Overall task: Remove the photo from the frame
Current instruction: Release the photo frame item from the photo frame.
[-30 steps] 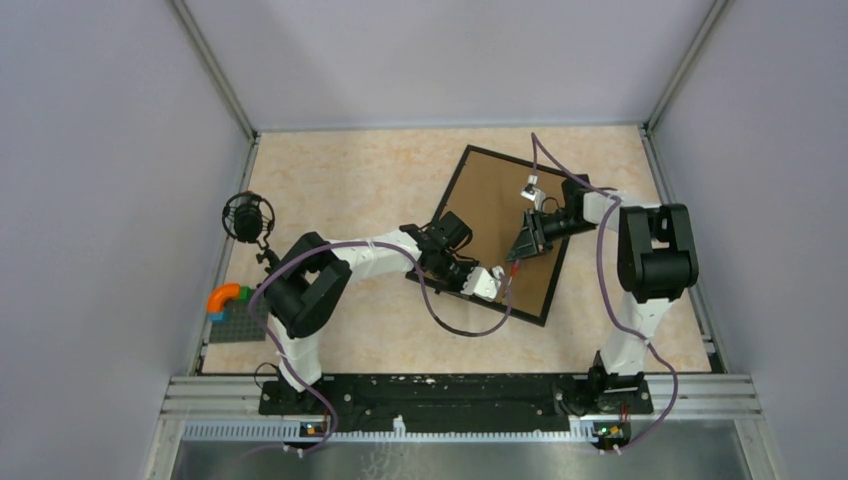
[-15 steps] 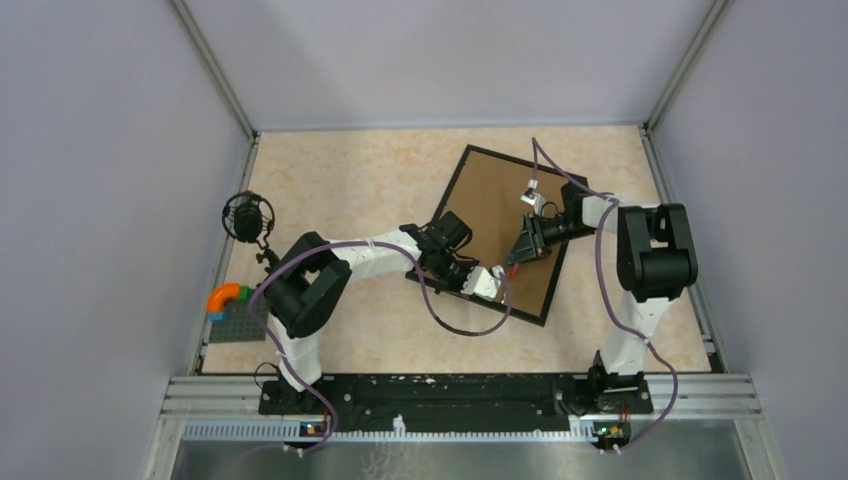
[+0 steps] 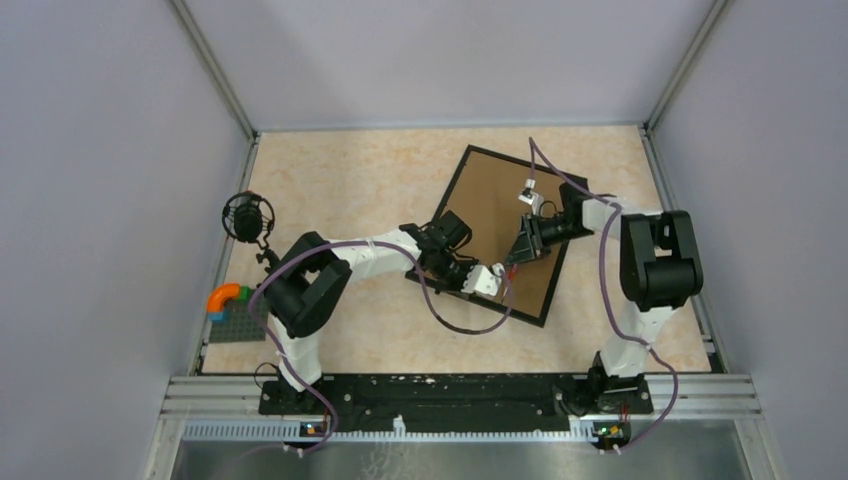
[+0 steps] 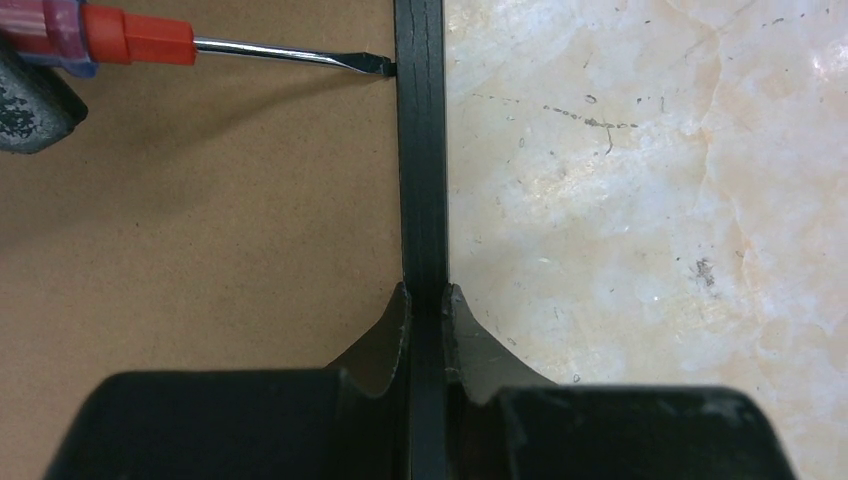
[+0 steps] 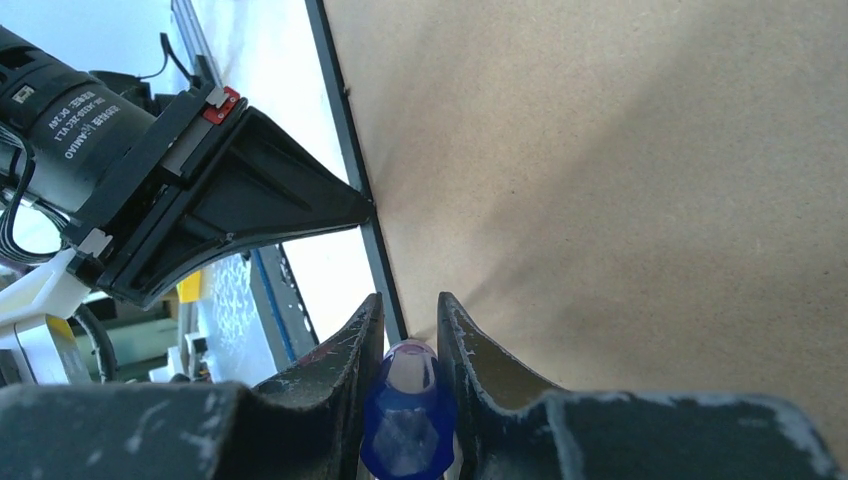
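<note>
The frame (image 3: 545,292) lies face down on the table, its brown board back (image 3: 495,205) facing up. The photo is hidden under that board. My left gripper (image 3: 497,279) is shut on the frame's black near rail (image 4: 421,150), one finger on the board side and one on the table side (image 4: 427,292). My right gripper (image 3: 516,256) is shut on a screwdriver's blue handle end (image 5: 408,400). The screwdriver's steel shaft (image 4: 290,55) lies low over the board, its flat tip touching the rail's inner edge just ahead of my left gripper.
A black round microphone-like object (image 3: 247,215) stands at the table's left edge. A grey baseplate with orange and coloured toy bricks (image 3: 232,312) lies at the near left. Grey walls enclose the marbled table (image 3: 350,180) on three sides.
The right arm has shifted slightly, moving the screwdriver a little along the rail. The left gripper and the frame have not moved.
</note>
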Controlling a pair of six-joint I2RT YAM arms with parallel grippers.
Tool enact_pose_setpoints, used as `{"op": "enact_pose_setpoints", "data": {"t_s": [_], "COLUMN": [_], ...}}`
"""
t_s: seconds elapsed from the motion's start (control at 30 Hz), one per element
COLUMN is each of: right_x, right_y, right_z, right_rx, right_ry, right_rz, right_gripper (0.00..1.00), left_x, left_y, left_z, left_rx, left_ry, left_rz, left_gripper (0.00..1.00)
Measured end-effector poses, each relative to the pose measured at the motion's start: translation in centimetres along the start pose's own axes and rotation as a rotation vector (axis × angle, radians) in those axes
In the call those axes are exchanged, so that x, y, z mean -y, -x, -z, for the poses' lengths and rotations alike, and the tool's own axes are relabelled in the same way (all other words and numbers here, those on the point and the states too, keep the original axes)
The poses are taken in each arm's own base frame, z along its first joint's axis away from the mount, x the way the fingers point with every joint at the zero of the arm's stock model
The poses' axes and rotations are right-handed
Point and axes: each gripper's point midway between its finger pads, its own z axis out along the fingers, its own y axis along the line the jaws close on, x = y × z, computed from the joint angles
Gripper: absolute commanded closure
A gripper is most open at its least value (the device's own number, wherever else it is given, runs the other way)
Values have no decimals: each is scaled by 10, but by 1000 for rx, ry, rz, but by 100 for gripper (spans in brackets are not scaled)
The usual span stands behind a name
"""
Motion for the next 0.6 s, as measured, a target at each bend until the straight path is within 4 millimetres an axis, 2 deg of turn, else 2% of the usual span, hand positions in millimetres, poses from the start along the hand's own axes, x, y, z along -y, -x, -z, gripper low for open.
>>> {"op": "enact_pose_setpoints", "data": {"t_s": [0.07, 0.17, 0.43, 0.6], "right_x": [-4, -12, -34, -37], "right_y": [0, -1, -11, -23], "right_z": [0, 1, 9, 7], "right_rx": [-3, -2, 40, 26], "right_ry": [-14, -42, -113, -118], "right_rz": [21, 66, 151, 109], "right_gripper": [100, 100, 100, 100], "left_x": [0, 0, 5, 17], "left_y": [0, 1, 5, 8], "left_z": [0, 0, -1, -3], "left_rx": [1, 5, 40, 25], "left_ry": [1, 6, 49, 86], "left_rz": [14, 39, 122, 84], "left_gripper": [93, 85, 56, 51]}}
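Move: About 7 cm to the right of the left hand and 2 cm back, nearly level with the fingers pinching the frame's near bar, lies the metal tab at the bar's inner edge. The frame's near right corner is some 16 cm right and 6 cm back. From the right hand, holding the screwdriver with its tip at that tab, the tab lies roughly 10 cm back, 4 cm left and 5 cm below; the corner is 15 cm back, 3 cm right. Lifting the screwdriver tip off the tab, the right hand rises about 2.5 cm and draws back nearly 4 cm, bringing the tip over the near bar as the wrist tilts up slightly; its grip stays shut. The left fingers open wide enough to unclamp the bar, still straddling it, while that hand slides back some 2 cm and turns a little counter-clockwise. ##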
